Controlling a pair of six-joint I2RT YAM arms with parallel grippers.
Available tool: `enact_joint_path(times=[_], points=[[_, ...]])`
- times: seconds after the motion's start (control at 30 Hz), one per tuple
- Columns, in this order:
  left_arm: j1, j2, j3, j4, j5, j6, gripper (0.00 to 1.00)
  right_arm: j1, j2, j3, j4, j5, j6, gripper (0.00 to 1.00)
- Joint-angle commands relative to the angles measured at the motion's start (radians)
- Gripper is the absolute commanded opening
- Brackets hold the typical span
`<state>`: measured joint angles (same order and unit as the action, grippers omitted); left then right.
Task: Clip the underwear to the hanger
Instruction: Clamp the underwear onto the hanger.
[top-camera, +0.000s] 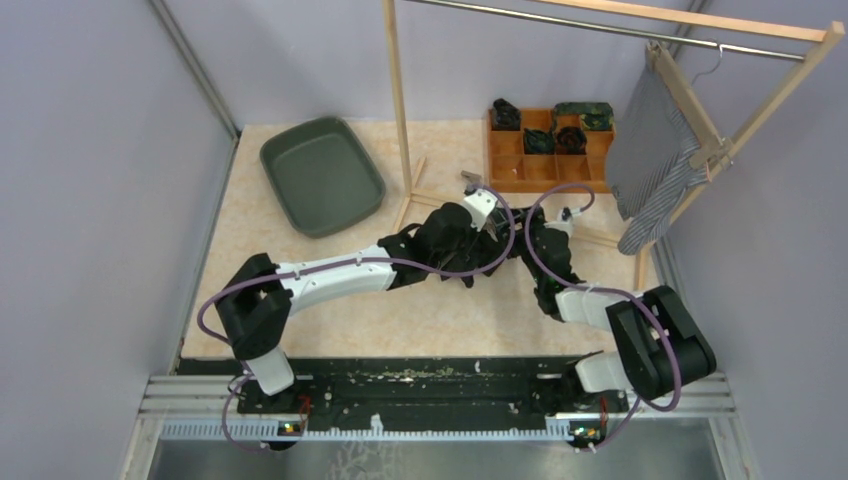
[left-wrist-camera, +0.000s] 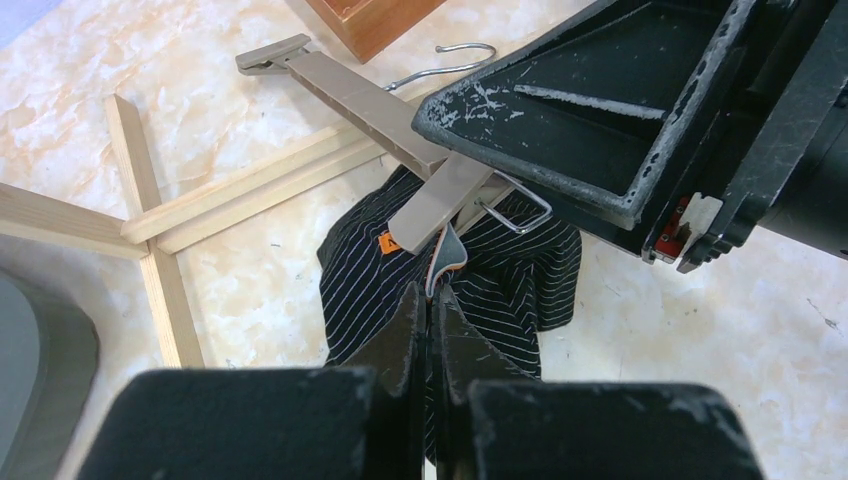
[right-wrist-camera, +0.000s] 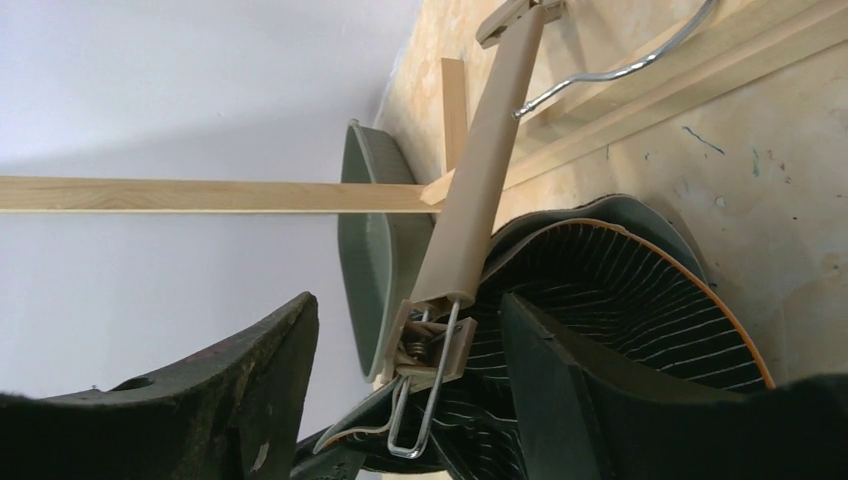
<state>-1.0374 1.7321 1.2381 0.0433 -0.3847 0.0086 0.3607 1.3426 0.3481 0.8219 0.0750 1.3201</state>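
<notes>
The underwear (left-wrist-camera: 510, 275) is black with thin white stripes and a grey, orange-edged waistband, and it hangs from my left gripper. My left gripper (left-wrist-camera: 430, 300) is shut on a raised fold of that waistband. The beige hanger (left-wrist-camera: 370, 105) lies across the rack's foot, its end clip (left-wrist-camera: 440, 205) right above the pinched fold. In the right wrist view the clip (right-wrist-camera: 432, 350) sits between the fingers of my right gripper (right-wrist-camera: 408, 305), which is open with a gap on each side. The underwear (right-wrist-camera: 620, 300) bulges just behind the clip.
A green tray (top-camera: 322, 175) lies at the back left. A wooden compartment box (top-camera: 545, 160) with dark garments stands at the back right. The wooden rack (top-camera: 398, 110) rises mid-table, its foot beams (left-wrist-camera: 240, 185) on the table. A striped garment (top-camera: 650, 160) hangs from the rack at the right.
</notes>
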Motion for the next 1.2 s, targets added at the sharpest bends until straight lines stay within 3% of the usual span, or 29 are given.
enact_joint_path(times=[0.0, 0.2, 0.77, 0.9, 1.17], points=[[0.0, -0.026, 0.033, 0.01, -0.008, 0.008, 0.0, -0.009, 0.02, 0.042, 0.043, -0.024, 0.002, 0.65], [-0.001, -0.018, 0.037, 0.012, 0.01, 0.004, 0.0, -0.009, 0.037, 0.04, 0.055, -0.034, 0.016, 0.63], [-0.001, 0.0, 0.032, 0.011, 0.031, -0.007, 0.0, -0.009, 0.032, 0.022, 0.059, -0.014, 0.046, 0.24], [-0.001, -0.002, 0.03, 0.006, 0.041, -0.009, 0.0, -0.009, 0.027, 0.015, 0.057, 0.004, 0.059, 0.0], [-0.001, 0.0, 0.033, -0.017, 0.048, -0.015, 0.0, -0.014, -0.018, 0.029, -0.009, 0.047, 0.069, 0.0]])
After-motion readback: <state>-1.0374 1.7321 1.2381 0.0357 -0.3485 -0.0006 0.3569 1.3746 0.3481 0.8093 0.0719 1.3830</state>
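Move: The hanger's near clip sits between the open right fingertips, about 1 cm below the hand point, level with it fore-and-aft and sideways. From the right hand, the hanger's far clip is some 10 cm ahead, 8 cm left and 8 cm lower. The underwear's bulk lies about 6 cm back, 4 cm left and 7 cm down. For the left hand, pinching the waistband, the near clip is roughly 4 cm ahead and 2 cm right, at its height. The right hand sinks about 1 cm, then pinches the near clip, while the left keeps the waistband pinched. ##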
